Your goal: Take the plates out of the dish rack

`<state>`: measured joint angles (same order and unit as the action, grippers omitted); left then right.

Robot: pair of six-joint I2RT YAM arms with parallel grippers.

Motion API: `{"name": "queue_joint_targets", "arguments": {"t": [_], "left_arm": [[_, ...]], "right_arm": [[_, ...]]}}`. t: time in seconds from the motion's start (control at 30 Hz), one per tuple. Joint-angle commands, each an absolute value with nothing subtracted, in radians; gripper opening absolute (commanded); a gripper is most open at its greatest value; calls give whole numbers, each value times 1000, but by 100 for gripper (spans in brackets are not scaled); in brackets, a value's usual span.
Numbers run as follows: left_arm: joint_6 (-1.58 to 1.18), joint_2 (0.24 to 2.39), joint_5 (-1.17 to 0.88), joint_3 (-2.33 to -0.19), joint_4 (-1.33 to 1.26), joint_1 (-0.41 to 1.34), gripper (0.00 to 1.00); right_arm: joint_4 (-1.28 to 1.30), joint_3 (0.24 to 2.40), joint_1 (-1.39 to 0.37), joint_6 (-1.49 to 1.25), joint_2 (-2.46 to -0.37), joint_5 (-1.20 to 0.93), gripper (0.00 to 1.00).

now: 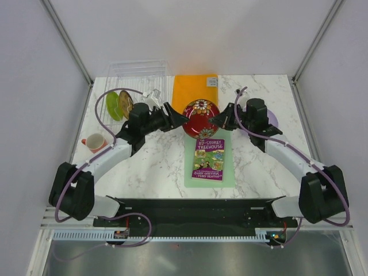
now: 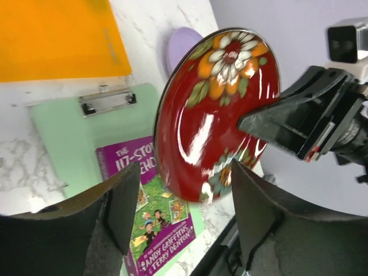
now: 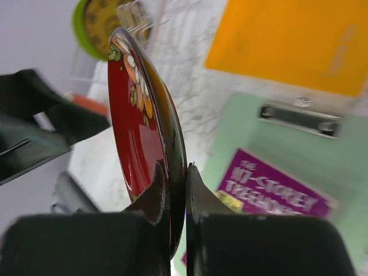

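Note:
A dark red patterned plate [image 1: 200,118] hangs face up above the table's middle, between both arms. My right gripper [image 1: 214,119] is shut on its right rim; in the right wrist view the fingers [image 3: 175,167] pinch the plate [image 3: 135,126]. My left gripper [image 1: 183,119] stands open at the plate's left rim, and in the left wrist view its fingers [image 2: 184,172] flank the plate [image 2: 213,109] without touching it. The clear dish rack [image 1: 138,72] at the back left holds a lime green plate [image 1: 113,106] and a yellow patterned plate [image 1: 126,103]. A lilac plate [image 1: 273,121] lies behind the right arm.
An orange sheet [image 1: 194,92] lies behind the red plate. Under the plate a purple book [image 1: 208,158] rests on a pale green clipboard [image 1: 227,175]. A small orange-and-white cup [image 1: 95,141] stands at the left edge, beside the left arm.

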<state>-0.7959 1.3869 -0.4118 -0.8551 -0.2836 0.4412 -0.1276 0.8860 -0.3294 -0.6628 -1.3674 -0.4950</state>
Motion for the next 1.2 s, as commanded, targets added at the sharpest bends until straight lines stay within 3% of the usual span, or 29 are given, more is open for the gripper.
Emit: {"name": "queue_joint_targets", "arguments": {"t": [0.0,0.1,0.13,0.4,0.9,1.0,1.03,1.1,1.13,1.17], "left_arm": [[-595,1241,-168,-893,-111,443,75],[-513,1181,-31,-888,-29,442,84],[-500,1136,-8,-875,-19,442,95],[-387,890,184,-782,27,443,99],[-356,802,295,-712,91,445,100],[-359,802,295,-709,92,443,99],[-359,802,295,-709,92,443,99],[-356,801,299,-709,94,443,99],[-357,799,301,-709,94,443,99],[-357,802,299,-709,95,443,99]], "right_arm": [[98,980,-249,-476,-1238,-140,0],[129,969,-77,-480,-1221,-106,0],[138,968,-40,-483,-1226,-101,0],[180,992,219,-520,-1417,-198,0],[-80,962,345,-612,-1689,-474,3],[-112,959,348,-634,-1732,-518,11],[-120,959,347,-637,-1741,-528,22],[-124,960,347,-638,-1759,-551,31],[-126,959,347,-638,-1761,-554,44],[-126,959,347,-637,-1763,-554,48]]}}
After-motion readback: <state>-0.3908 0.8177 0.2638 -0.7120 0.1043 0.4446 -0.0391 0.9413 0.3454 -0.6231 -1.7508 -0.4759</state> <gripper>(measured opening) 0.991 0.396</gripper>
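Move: The red plate is already gripped by the right hand at its right rim. The purple plate it goes to lies on the table about 21 cm right, 7 cm ahead and 18 cm below; the clipboard with the book is some 10 cm back, 2 cm left, and the orange folder 20 cm ahead, 9 cm left, both on the table. From the left hand, the rack's brown plate stands about 27 cm left, 10 cm ahead and 10 cm lower, with the green plate 6 cm left of it. The red plate, held by the right hand, is carried quickly right, away from the left hand, some 28 cm, then lowered about 14 cm onto the purple plate while easing forward; the wrist swings clockwise and tips down, and the fingers begin opening at the end. The left hand, already loosening, opens fully and backs off about 16 cm left towards the rack, turning counter-clockwise. ##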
